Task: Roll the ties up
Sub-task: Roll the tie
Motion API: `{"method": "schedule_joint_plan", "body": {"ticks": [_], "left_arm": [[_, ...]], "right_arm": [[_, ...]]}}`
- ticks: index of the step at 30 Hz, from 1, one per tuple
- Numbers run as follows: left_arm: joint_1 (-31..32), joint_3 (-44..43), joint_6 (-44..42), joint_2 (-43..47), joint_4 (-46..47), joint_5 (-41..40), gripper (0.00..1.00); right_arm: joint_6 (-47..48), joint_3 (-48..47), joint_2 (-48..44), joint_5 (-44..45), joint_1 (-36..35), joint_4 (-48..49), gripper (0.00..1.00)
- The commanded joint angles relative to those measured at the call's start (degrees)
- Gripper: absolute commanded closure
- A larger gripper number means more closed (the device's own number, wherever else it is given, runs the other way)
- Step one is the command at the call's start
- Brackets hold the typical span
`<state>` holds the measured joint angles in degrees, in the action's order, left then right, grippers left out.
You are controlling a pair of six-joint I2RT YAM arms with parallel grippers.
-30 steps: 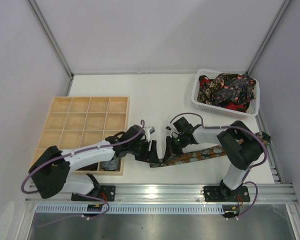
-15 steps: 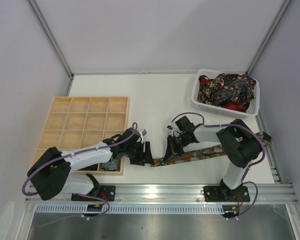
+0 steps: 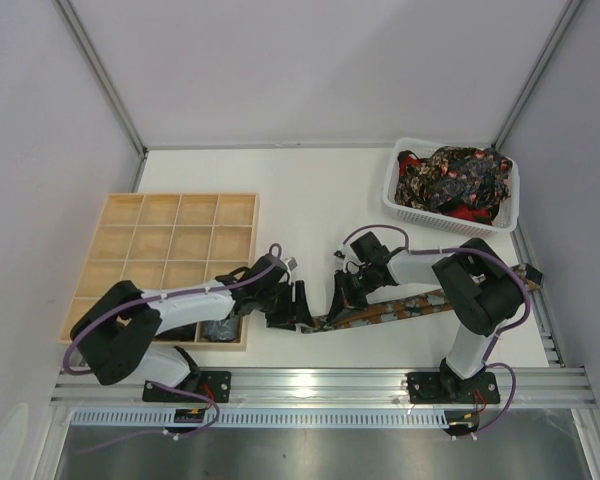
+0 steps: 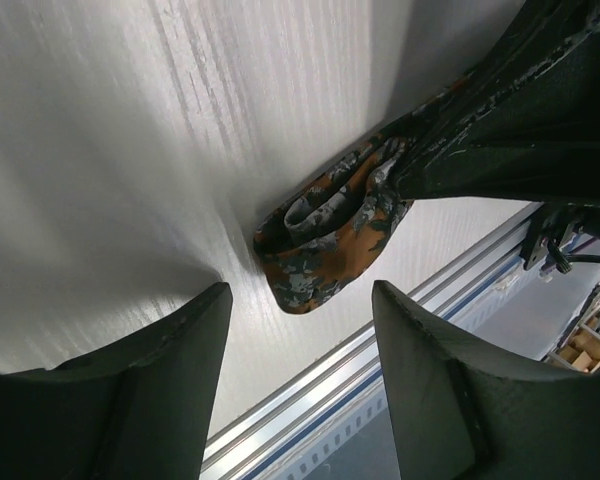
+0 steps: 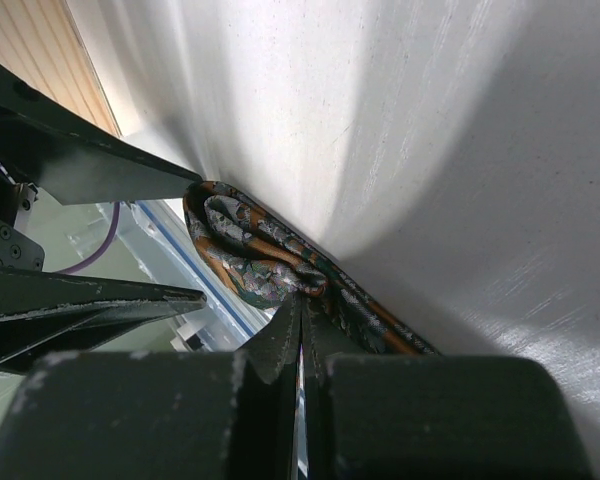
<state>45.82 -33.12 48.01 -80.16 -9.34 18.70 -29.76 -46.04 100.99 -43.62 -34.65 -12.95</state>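
Observation:
One tie [image 3: 400,307], brown-orange with grey-green flecks, lies flat along the near table from the right arm toward the middle. Its left end is folded into a small loop [image 4: 325,225] [image 5: 245,250]. My right gripper [image 3: 334,308] [image 5: 302,300] is shut, its tips pressed on the fabric just behind that loop. My left gripper [image 3: 298,305] [image 4: 300,295] stands open just left of the loop, nothing between its fingers [image 4: 160,390]. More ties [image 3: 450,180] are heaped in the white basket. Small dark coils [image 3: 220,328] sit in the tray's near cells.
The white mesh basket [image 3: 392,205] stands at the back right. The pale wooden grid tray [image 3: 165,245] lies to the left, next to my left arm. The metal rail [image 3: 320,380] runs along the near table edge, close below the tie.
My left gripper drew back to the left away from the loop, then came back a little to the right. The right gripper and the tie stayed put.

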Motion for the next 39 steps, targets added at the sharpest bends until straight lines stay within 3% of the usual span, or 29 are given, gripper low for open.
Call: {"method": "schedule_joint_plan", "body": {"ticks": [1,12,20,24,29,39], "left_arm": [[-0.3,-1.4,0.1,-2.1,1.3,-1.0,0.35],[-0.2,-1.2,-1.0,-4.0,2.6,-0.2,0.42],[-0.2,-3.5,-2.7,-4.5,0.6,-0.7,0.66],[-0.5,-5.5,-4.2,-3.5,-3.2,-1.1,0.88],[-2.0,-6.9,-4.9,-1.2,-6.4,-1.3,1.0],[-3.3,-10.5,-6.3,0.9,-11.2,0.2,1.0]], "right_arm": [[1.7,0.2,1.6,4.5,0.4,1.7,1.0],[1.3,-0.5,2.5,4.3,0.4,2.0,1.0],[1.3,-1.9,3.2,4.8,0.2,1.1,1.0],[1.8,-3.5,3.6,6.2,-1.1,-0.3,1.0],[1.1,-5.0,4.6,6.5,-2.4,-0.2,1.0],[-0.8,-7.6,5.7,6.5,-4.1,-0.2,1.0]]}}
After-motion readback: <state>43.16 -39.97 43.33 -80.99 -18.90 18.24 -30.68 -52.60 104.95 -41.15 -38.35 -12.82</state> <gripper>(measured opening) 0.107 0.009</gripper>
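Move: The tie's small rolled end lies about 3 cm to the right of the open left fingers, 1 cm back and 1 cm below them. The right fingers are already shut on it, with the middle of the roll some 4 cm to their left, 1 cm back and 1 cm lower. The flat tail runs off rightwards, its middle about 23 cm right of the right hand and 3 cm farther out. The grey tie in the tray sits some 18 cm left of the left hand, level with it and 1 cm lower. Rightwards and slightly down, the left hand eases about 1 cm onto the near edge of the rolled end and shuts its fingers, pinching the cloth; it then draws back left while lifting some 2 cm and edging forward. The right hand, still pinching the roll, at first stays put, then slides about 3 cm left and a little forward, towards the tray side. ##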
